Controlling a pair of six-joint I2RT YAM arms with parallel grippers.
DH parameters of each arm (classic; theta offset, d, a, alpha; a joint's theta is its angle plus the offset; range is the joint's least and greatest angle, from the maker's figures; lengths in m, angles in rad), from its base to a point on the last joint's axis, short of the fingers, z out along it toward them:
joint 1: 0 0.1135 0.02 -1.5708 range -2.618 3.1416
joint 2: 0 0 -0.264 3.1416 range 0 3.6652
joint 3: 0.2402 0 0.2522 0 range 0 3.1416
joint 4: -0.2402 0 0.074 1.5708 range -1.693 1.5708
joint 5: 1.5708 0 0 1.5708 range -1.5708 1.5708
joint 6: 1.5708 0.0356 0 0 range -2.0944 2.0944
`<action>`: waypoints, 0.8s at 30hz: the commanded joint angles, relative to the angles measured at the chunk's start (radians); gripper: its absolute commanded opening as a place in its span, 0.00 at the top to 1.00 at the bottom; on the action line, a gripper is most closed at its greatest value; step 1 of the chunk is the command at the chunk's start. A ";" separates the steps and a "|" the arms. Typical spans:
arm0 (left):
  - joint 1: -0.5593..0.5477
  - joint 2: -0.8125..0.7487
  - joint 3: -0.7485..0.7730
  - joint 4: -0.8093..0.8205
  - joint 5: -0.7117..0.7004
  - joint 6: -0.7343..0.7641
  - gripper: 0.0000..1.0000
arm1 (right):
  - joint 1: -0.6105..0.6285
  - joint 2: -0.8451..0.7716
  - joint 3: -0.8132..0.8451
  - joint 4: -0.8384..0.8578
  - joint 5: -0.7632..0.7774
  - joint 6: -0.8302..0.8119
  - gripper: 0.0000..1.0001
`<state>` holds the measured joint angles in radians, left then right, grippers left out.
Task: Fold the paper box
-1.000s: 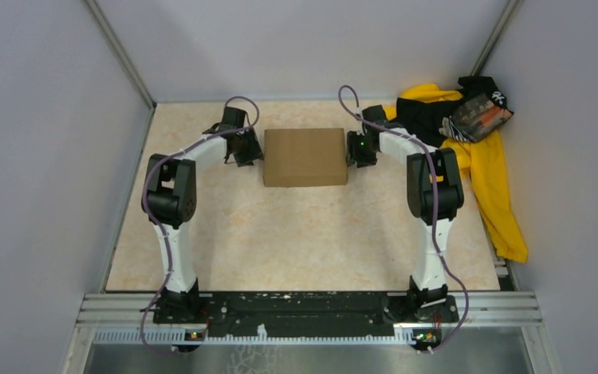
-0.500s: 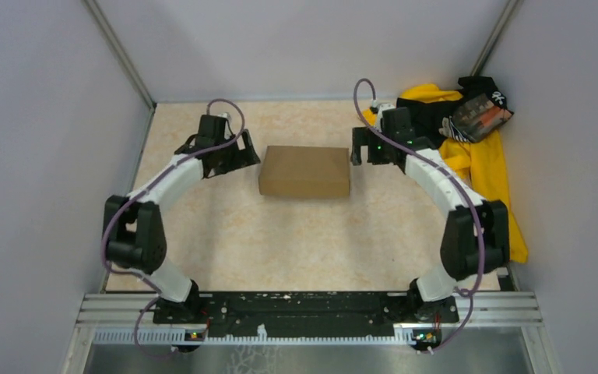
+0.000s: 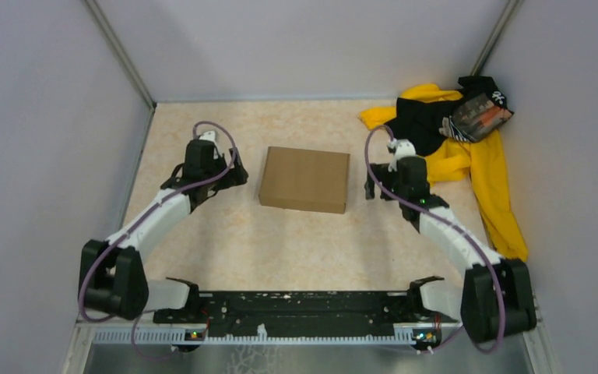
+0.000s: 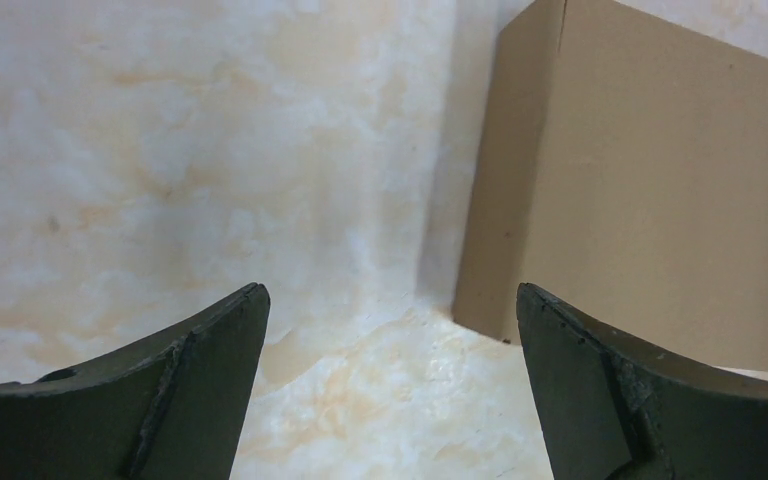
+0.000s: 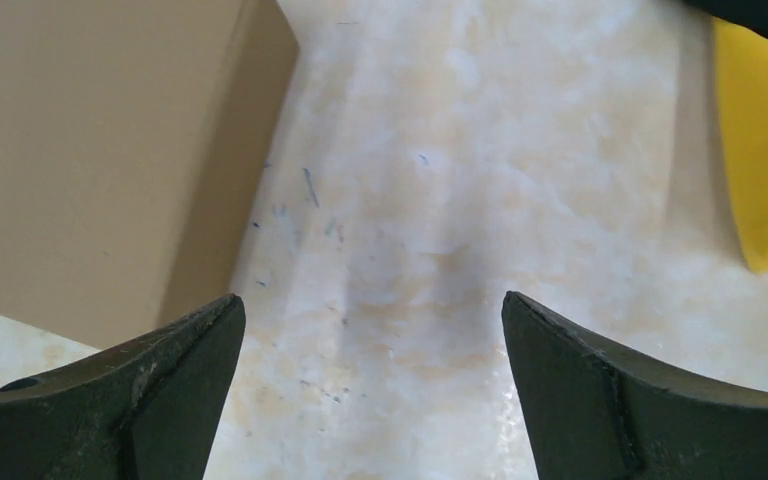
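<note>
The paper box (image 3: 304, 179) is a shallow closed brown cardboard box resting on the marbled table, mid-field. It fills the upper right of the left wrist view (image 4: 650, 190) and the upper left of the right wrist view (image 5: 100, 150). My left gripper (image 3: 237, 173) hangs open just left of the box, apart from it, with nothing but table between its fingers (image 4: 210, 380). On the box's right side my right gripper (image 3: 371, 187) also stands open and apart from it, with bare table between its fingers (image 5: 580, 380).
A yellow-and-black cloth pile (image 3: 467, 148) lies at the back right, with a yellow edge (image 5: 760, 150) in the right wrist view. Grey walls close the table on three sides. A black rail (image 3: 304, 308) with the arm bases runs along the near edge.
Both arms have drawn back toward the near edge and risen, letting go of the box sides. The box has shifted nearer and sits slightly turned. Both grippers have opened wide.
</note>
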<state>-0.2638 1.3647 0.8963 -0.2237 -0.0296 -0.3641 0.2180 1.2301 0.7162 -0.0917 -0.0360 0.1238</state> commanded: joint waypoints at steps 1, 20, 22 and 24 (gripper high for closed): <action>0.008 -0.207 -0.104 0.178 -0.176 0.033 0.01 | -0.036 -0.255 -0.184 0.353 0.152 -0.021 0.01; 0.190 0.031 -0.513 0.953 -0.134 0.315 0.01 | -0.161 -0.047 -0.611 1.178 0.337 -0.065 0.01; 0.196 0.084 -0.524 1.038 -0.118 0.342 0.01 | -0.161 0.034 -0.604 1.270 0.333 -0.072 0.01; 0.198 0.098 -0.504 1.033 -0.096 0.355 0.01 | -0.161 0.101 -0.591 1.300 0.349 -0.059 0.01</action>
<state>-0.0765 1.4292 0.3874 0.6147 -0.1864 -0.0742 0.0631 1.2381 0.0990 0.9375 0.2768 0.0704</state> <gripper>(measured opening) 0.987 0.985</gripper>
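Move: The folded box lies flat between the two hands, already let go. Its middle is about 10 cm ahead of the left hand, some 17 cm to its right and 9 cm lower. From the right hand the box is about 9 cm ahead, 17 cm to the left and 9 cm below; the yellow and black clothes lie about 15 cm ahead of that hand and 23 cm to its right, some 10 cm lower. Outwards in low arcs, both empty hands draw away from the box's sides, each some 11 cm towards its own side, rising a few centimetres first and then sinking below their starting height, the left further than the right. Their wrists swing outwards and the fingers tip up by about 20 degrees, staying wide open; the right also eases back slightly. ##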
